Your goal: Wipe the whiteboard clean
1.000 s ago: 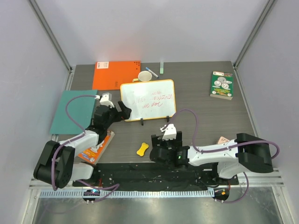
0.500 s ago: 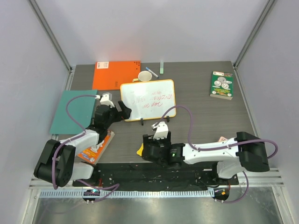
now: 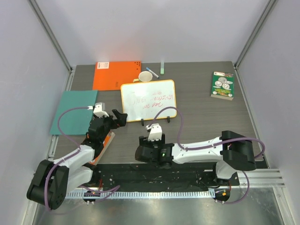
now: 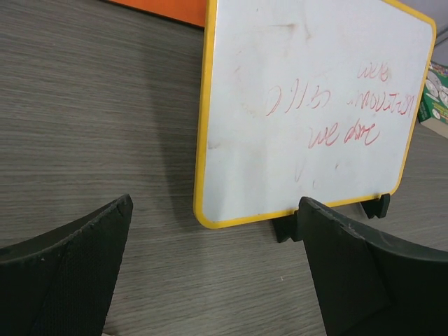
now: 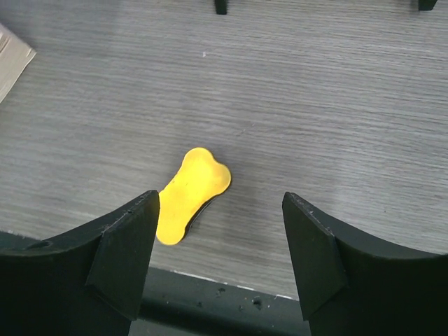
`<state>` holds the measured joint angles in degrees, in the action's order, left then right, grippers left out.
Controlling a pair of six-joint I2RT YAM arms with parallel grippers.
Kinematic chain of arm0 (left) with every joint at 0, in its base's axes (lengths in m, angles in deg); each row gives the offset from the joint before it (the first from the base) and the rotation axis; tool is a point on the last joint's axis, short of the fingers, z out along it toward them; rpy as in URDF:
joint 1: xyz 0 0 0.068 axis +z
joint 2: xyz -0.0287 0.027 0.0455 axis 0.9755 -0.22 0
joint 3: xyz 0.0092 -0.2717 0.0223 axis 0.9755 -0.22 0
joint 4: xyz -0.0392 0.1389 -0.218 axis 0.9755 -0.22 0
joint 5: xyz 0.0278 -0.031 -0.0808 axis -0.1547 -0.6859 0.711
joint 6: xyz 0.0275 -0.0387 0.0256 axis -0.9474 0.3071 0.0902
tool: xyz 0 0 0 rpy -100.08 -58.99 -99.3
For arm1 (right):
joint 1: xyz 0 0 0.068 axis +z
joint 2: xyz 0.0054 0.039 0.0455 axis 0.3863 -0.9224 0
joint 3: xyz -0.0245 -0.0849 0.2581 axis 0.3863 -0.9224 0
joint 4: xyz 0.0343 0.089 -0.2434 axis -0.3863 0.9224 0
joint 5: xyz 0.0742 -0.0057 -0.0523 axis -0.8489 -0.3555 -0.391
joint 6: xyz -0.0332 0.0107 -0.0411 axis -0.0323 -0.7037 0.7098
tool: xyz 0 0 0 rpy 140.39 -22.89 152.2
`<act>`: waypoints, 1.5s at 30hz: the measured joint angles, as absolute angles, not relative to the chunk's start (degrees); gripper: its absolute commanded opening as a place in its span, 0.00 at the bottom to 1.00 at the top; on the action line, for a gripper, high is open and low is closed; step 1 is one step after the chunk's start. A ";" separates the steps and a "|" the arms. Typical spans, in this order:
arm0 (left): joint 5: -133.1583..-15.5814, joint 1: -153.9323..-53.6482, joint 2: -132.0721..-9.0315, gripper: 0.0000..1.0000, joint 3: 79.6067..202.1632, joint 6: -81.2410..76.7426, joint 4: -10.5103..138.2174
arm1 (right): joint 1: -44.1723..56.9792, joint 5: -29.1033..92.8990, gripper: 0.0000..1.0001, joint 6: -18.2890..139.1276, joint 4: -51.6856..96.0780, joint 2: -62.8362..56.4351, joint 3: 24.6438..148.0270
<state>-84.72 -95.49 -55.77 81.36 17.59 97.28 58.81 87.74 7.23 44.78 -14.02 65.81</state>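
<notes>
The whiteboard (image 3: 148,101) stands tilted on small black feet at mid-table, yellow-rimmed, with red scribbles (image 4: 329,115) on its face. My left gripper (image 3: 121,117) is open just off its lower left corner, and the rim (image 4: 203,140) shows between and beyond the wide jaws (image 4: 215,238) without touching them. My right gripper (image 5: 220,210) hangs open low over the near table edge. A yellow bone-shaped eraser (image 5: 192,194) lies flat between its fingers, close to the left finger and not gripped. The top view hides the eraser under the right gripper (image 3: 139,152).
An orange notebook (image 3: 116,75) and a cup (image 3: 145,76) with a marker lie behind the board. A teal sheet (image 3: 75,111) is at the left, a green book (image 3: 222,85) at the far right, an orange booklet (image 3: 101,147) under the left arm. The black base strip (image 5: 210,294) borders the eraser.
My right gripper slid left until it stood over the eraser, and its jaws narrowed somewhat. The left gripper drew back a little from the board's left edge toward me.
</notes>
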 measured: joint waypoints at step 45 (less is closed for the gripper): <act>-86.53 -95.49 -54.63 1.00 80.75 18.62 99.88 | 50.62 69.06 0.01 -2.28 40.04 -21.67 65.73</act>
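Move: The yellow eraser lies on the table about 4 cm to the left of the right hand, a centimetre or so nearer the base and some 6 cm below. The whiteboard's middle is roughly 25 cm ahead of that hand and nearly in line with it, and the orange-covered book lies about 23 cm to the left of the eraser, nearly level with it. From the left hand the eraser is around 12 cm back, 10 cm right and 10 cm lower. The right hand sinks about 6 cm in all towards the yellow eraser, first nosing forward some 2 cm, then easing back and left while its fingers tip about 20 degrees further down and close from three-quarters open to fully shut, with nothing between them. With the fingers closing and then shut it swings some 3 cm right during the descent and, low over the table, edges back left and slightly forward, bringing the closed tips right up beside the eraser's right-hand edge. ##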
